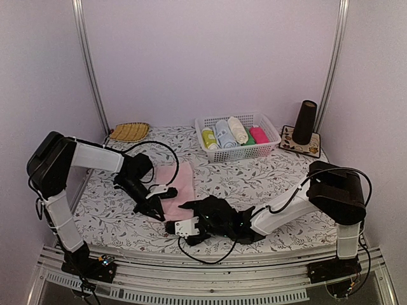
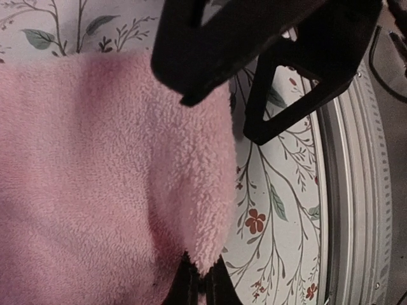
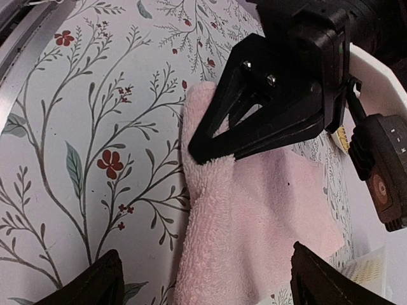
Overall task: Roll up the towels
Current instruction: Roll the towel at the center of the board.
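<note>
A pale pink towel (image 1: 177, 180) lies flat on the flowered tablecloth, left of centre. My left gripper (image 1: 158, 214) is at the towel's near edge, shut on a pinched-up fold of the pink towel (image 2: 191, 210), and its fingertips (image 2: 219, 289) show at the bottom of the left wrist view. My right gripper (image 1: 189, 210) hovers just right of it, open wide, its fingertips (image 3: 95, 286) straddling the pink towel (image 3: 254, 222). The left gripper (image 3: 210, 152) shows ahead of it, holding the towel's corner. A cream towel roll (image 1: 238, 129) lies in the basket.
A white basket (image 1: 270, 124) at the back holds yellow-green, light blue, green and magenta rolls beside the cream one. A woven yellow mat (image 1: 129, 131) lies back left. A dark cup (image 1: 305, 121) stands on a coaster back right. The metal rail (image 2: 356, 210) edges the table close to the grippers.
</note>
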Available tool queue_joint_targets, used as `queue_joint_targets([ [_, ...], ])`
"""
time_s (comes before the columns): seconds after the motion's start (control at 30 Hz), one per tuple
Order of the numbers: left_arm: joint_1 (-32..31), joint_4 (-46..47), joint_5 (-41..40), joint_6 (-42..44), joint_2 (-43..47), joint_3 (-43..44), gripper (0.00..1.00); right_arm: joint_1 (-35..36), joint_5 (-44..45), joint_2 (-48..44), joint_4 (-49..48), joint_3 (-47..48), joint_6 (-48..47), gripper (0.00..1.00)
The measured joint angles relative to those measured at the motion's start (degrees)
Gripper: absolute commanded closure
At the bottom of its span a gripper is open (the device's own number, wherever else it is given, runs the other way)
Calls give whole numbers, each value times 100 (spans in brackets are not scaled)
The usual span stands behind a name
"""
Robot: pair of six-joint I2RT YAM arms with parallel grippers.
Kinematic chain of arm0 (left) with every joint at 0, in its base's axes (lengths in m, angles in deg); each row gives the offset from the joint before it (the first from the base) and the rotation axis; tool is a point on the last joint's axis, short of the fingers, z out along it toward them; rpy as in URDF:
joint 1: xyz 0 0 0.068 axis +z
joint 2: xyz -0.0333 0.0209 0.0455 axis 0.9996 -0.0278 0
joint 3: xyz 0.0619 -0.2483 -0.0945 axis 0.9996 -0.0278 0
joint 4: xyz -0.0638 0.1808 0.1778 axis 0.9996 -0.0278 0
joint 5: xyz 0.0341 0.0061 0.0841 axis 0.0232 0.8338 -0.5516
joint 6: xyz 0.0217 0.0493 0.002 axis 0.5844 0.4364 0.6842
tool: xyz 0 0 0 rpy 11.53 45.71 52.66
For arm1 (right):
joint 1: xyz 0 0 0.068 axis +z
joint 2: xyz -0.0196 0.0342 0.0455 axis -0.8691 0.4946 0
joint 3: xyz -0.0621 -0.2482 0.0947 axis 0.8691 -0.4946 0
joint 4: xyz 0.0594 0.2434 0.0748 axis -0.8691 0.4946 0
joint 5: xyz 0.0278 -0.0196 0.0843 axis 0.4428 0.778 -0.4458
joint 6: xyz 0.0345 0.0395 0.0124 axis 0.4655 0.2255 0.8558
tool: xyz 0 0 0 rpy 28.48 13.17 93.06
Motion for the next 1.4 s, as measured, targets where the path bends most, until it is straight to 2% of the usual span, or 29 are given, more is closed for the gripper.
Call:
queue_joint_targets([
  [0.07,0,-66,11,61,0,0,100,-37,15,105,4,70,-48,18],
  [0.17,0,-160,28,162,-2,0,100,-111,11,192,15,105,-90,40],
  [0.3,0,-280,81,278,-50,0,100,-227,-4,260,96,120,-133,44],
  [0.37,0,-315,94,321,-76,0,100,-271,-22,273,111,133,-142,49],
  [0.47,0,-363,96,372,-79,0,99,-317,-85,304,114,144,-188,69],
  [0.57,4,-372,96,420,-76,0,85,-321,-210,345,138,144,-225,93],
  [0.6,7,-369,94,428,-76,0,77,-323,-273,352,155,146,-236,96],
  [0.67,17,-365,81,448,-76,-7,55,-330,-374,354,197,151,-227,97],
  [0.73,48,-358,61,463,-66,-31,38,-339,-520,354,330,199,-155,98],
  [0.83,162,-293,17,459,57,-109,19,-382,-765,352,656,363,31,98],
  [0.93,291,-153,-103,433,426,-243,5,-463,-1056,352,1012,551,374,98],
  [1.13,380,461,-302,310,1707,-844,3,-710,-1703,306,1639,796,1237,98],
  [1.4,409,1919,-662,118,3362,-2260,3,-1161,-2778,269,2417,1285,2444,98],
])
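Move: The left gripper already pinches the pink towel's rolled near edge; that edge's right end lies about 9 cm to the right of the left hand, at the same height. From the open right hand, this end is roughly 2 cm ahead and 3 cm below, with no sideways offset. The towel's flat part is centred some 12 cm ahead, 4 cm left and 4 cm below, and the white basket about 33 cm ahead and 17 cm right. Ease the right gripper forward and down about 3 cm each onto the right end of the towel's rolled edge and shut it there, while the left keeps its pinch and draws back slightly. Then open the left wide, lift it about 5 cm and shift it left, clear of the roll, fingertips swinging forward. Keep the right pinch, tip its fingers down and back nearly 40 degrees, then raise it slightly. ##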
